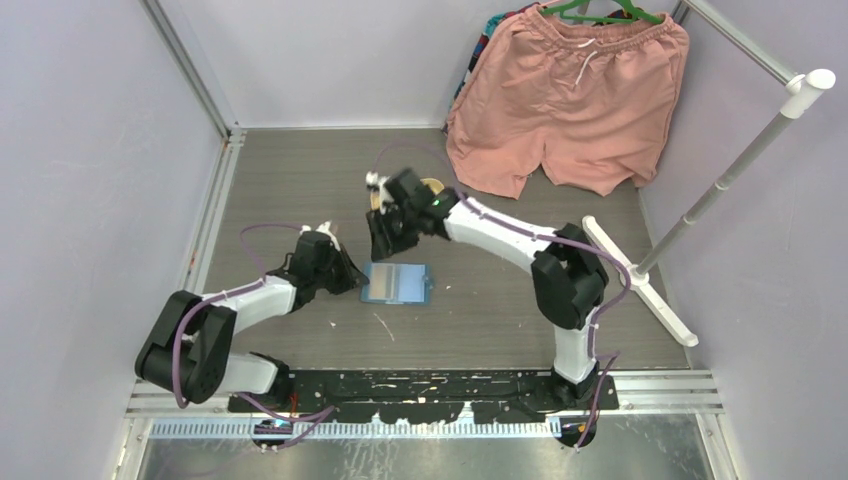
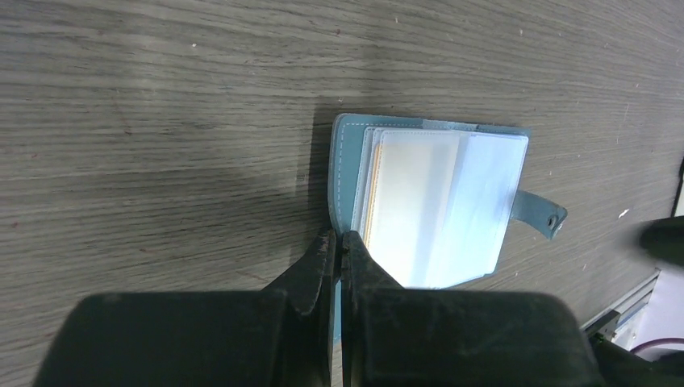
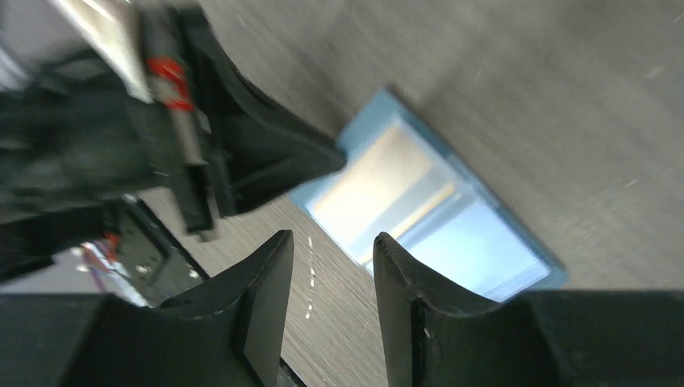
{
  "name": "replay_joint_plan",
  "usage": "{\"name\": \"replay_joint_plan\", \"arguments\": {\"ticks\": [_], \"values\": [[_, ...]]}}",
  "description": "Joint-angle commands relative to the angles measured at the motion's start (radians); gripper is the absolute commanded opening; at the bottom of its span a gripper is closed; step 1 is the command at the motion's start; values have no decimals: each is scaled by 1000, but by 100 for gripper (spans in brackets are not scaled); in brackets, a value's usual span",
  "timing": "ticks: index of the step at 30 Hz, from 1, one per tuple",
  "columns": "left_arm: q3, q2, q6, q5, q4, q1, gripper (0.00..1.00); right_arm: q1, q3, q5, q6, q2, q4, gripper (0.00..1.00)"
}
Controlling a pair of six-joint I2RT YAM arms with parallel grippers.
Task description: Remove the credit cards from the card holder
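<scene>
The teal-blue card holder [image 1: 397, 283] lies open on the table, its pale pocketed inside facing up. In the left wrist view, whitish credit cards [image 2: 411, 197] with an orange edge sit tucked in the pockets of the card holder [image 2: 484, 193]. My left gripper [image 1: 357, 280] is shut on the holder's left edge, and a strip of teal shows between its fingertips [image 2: 339, 237]. My right gripper [image 1: 384, 238] hangs above the holder's far-left corner. It stands open [image 3: 332, 242] with nothing between its fingers, and the card holder [image 3: 452, 226] lies below it.
A yellow tray [image 1: 433, 186] lies behind the right wrist, mostly hidden. Pink shorts [image 1: 570, 100] hang at the back right. A white rack pole [image 1: 720, 180] leans there, with its foot [image 1: 640, 285] on the table to the right.
</scene>
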Motion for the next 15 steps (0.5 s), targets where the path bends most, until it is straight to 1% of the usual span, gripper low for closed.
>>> {"name": "replay_joint_plan", "arguments": {"ticks": [1, 5, 10, 15], "values": [[39, -34, 34, -26, -72, -1, 0, 58, -80, 185, 40, 17, 76, 47], [33, -42, 28, -26, -73, -2, 0, 108, -99, 264, 104, 31, 130, 47], [28, -57, 24, -26, -78, -2, 0, 141, -91, 393, 165, 62, 153, 48], [32, -65, 27, -27, -87, -1, 0, 162, -51, 445, 172, 105, 139, 51]]}}
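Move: The pocketed left page of the open card holder lies about 12 cm below the right hand, some 2 cm back and 1 cm to its left; the right page is about 5 cm to the hand's right, 2 cm back and at the same depth. The tray stands some 17 cm ahead of this hand, 5 cm to its right and 11 cm below. From the left hand, shut on the holder's left edge, the left page's middle is about 3 cm to the right, level fore and aft, and 1 cm lower. The right hand drops about 7 cm towards the card holder's left page, first swinging back some 3.5 cm and then easing about 2 cm forward again while staying low, its fingers half open throughout. On the way it turns some 10 degrees clockwise and tips its fingers to point more steeply down, ending just above the page, while the left hand keeps its pinch on the holder's left edge and barely shifts. ##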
